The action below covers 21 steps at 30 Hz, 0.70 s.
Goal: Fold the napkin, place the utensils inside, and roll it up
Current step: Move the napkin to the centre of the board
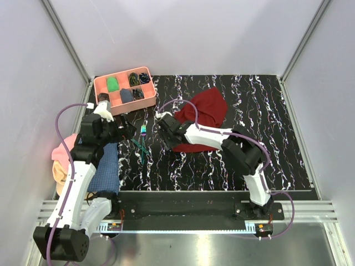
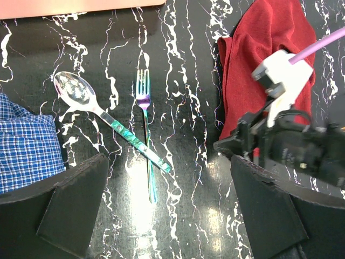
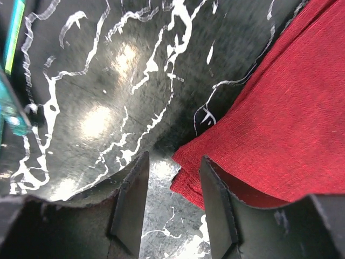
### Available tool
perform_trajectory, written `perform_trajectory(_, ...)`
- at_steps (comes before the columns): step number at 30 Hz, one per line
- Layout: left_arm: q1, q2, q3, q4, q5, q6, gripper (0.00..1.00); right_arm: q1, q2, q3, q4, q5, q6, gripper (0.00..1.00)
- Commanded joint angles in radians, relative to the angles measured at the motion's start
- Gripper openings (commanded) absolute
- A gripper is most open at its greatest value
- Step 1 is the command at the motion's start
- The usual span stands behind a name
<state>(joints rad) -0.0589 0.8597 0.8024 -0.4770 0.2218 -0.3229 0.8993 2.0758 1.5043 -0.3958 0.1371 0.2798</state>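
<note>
The dark red napkin lies crumpled on the black marbled table, right of centre. My right gripper is low at its near-left corner. In the right wrist view the jaws stand open, with the napkin's folded corner between them, not pinched. A silvery spoon with a teal handle and a teal-purple fork lie crossed on the table. My left gripper is open and empty, hovering above the spoon's bowl end. The napkin shows at right in the left wrist view.
A pink compartment tray with small items stands at the back left. A blue checked cloth and a pink cloth lie at the table's left edge, beside my left arm. My right arm's wrist is close to my left gripper.
</note>
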Motion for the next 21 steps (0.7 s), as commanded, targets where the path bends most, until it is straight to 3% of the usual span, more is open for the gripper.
perform_trajectory(1,-0.004,0.002,0.018,0.032,0.019,-0.005,0.99,0.015,0.021,0.051,-0.021,0.035,-0.022,0.5)
perform_trajectory(13,-0.004,0.009,0.018,0.031,0.024,-0.008,0.99,0.039,0.125,0.085,-0.077,0.133,-0.05,0.45)
perform_trajectory(21,-0.004,0.009,0.017,0.031,0.025,-0.008,0.99,0.044,0.151,0.102,-0.103,0.145,-0.062,0.24)
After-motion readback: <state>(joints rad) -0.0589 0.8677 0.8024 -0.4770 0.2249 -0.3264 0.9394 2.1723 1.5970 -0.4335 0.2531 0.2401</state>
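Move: The napkin's near-left corner, a folded-over tip of cloth, lies almost directly under the half-open right fingers, about 1 cm ahead and 2 cm down. The rest of the napkin spreads away from it, its middle some 11 cm ahead of the hand and 12 cm to its right. The fork lies about 10 cm to the hand's left and 1 cm ahead, the spoon roughly 14 cm left and 2 cm ahead. From the idle left hand the corner is about 16 cm right, 2 cm ahead and 19 cm below. Straddling the napkin's near-left corner, the right fingertips come down about 1.5 cm to the cloth at table height. They then creep roughly 1 cm forward and slightly left over it, the hand tilting by some 5 degrees, while the fingers close from half open to about a third, gathering in on the folded tip. ##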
